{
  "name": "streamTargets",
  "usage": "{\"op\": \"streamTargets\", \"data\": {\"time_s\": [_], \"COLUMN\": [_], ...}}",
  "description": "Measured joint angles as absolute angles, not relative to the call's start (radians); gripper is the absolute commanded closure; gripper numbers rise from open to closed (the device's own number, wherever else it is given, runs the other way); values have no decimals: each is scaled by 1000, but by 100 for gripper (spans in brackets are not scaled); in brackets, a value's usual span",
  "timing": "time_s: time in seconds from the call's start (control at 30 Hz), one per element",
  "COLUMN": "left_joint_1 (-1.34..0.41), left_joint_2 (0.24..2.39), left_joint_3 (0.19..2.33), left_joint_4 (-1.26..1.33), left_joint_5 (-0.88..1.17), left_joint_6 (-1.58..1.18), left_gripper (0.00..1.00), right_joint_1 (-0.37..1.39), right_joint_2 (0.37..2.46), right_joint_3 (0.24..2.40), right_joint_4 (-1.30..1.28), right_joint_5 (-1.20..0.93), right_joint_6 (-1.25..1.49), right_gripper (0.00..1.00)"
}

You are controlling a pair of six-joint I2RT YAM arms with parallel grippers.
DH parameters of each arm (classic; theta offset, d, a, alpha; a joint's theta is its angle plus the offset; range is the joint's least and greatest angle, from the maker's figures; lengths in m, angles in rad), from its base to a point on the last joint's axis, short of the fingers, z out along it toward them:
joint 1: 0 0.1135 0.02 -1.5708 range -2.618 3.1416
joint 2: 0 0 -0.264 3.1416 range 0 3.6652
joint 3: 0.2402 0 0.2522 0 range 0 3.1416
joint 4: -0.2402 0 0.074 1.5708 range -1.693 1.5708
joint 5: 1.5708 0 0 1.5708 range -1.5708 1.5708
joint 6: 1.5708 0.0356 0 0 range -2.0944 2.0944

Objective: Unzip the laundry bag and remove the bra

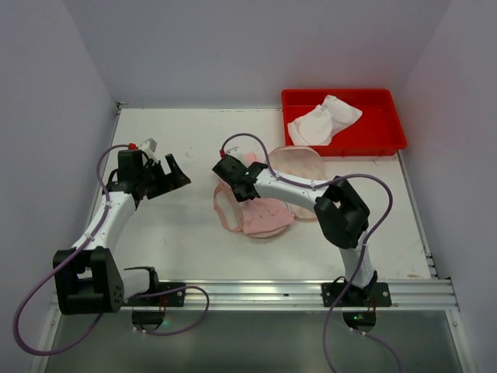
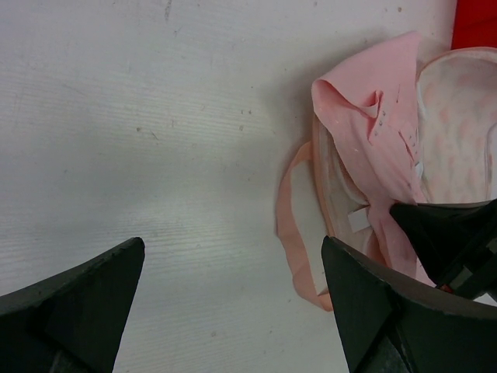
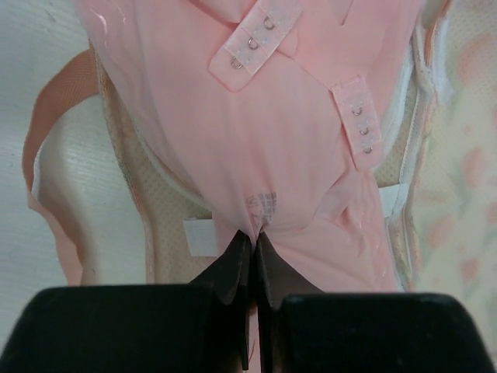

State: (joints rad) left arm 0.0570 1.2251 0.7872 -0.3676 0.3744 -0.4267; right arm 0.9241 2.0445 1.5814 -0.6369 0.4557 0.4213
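Observation:
The laundry bag [image 1: 299, 162], a cream pouch with faint pink print, lies open at mid-table; its printed lining [image 3: 462, 155] also shows in the right wrist view. The pink bra [image 1: 264, 215] lies bunched over the bag's near half, its hook-and-eye tabs [image 3: 256, 35] facing up. My right gripper [image 3: 254, 237] is shut, pinching a fold of the bra's fabric [image 3: 272, 140] between its tips. A peach band [image 3: 46, 132] curls out onto the table to the left. My left gripper [image 2: 233, 268] hovers open over bare table, left of the bra [image 2: 373, 132] and bag [image 2: 458, 124], holding nothing.
A red tray [image 1: 380, 132] stands at the back right with a white garment [image 1: 322, 120] in it. White walls close off the table at the left, back and right. A metal rail [image 1: 272, 294] runs along the near edge.

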Motion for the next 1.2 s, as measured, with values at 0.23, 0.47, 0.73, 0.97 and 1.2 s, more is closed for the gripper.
{"op": "streamTargets", "data": {"time_s": [0.23,0.47,0.73,0.97,1.2], "left_joint_1": [57,57,57,58,58], "left_joint_2": [1224,1224,1224,1224,1230], "left_joint_3": [787,787,787,787,787], "left_joint_4": [-368,-368,-368,-368,-368], "left_joint_5": [374,374,374,374,371], "left_joint_6": [-427,-427,-427,-426,-426], "left_gripper": [0,0,0,0,0], "right_joint_1": [912,767,461,220,64], "right_joint_2": [1855,1617,1604,1745,1855], "right_joint_3": [1566,1665,1815,2011,2020], "right_joint_4": [-649,-644,-640,-641,-487], "right_joint_5": [385,242,161,165,154], "right_joint_6": [416,419,466,519,498], "right_gripper": [100,100,100,100,100]}}
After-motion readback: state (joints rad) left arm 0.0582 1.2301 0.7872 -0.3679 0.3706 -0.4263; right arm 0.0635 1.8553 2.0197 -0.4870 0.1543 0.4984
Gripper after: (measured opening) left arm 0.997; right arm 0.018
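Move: The bra is already pinched near its middle in the right hand. The red tray it is taken to has its middle about 26 cm ahead and 29 cm to the right, some 3 cm lower, with a white cloth in it about 26 cm ahead and 24 cm right. The open laundry bag's body lies just beneath, about 1 cm back and 2 cm right, and its flap some 5 cm ahead and 16 cm right. From the idle left hand the tray lies roughly 25 cm ahead, 51 cm right. The bra, still pinched in shut fingers, is drawn steeply up out of the open laundry bag by the right hand, which climbs over 20 cm before sweeping right and forward to above the red tray, ending some 30 cm right and 22 cm farther out. The wrist swings the fingertips up and outward and turns some 35 degrees clockwise on the way. ##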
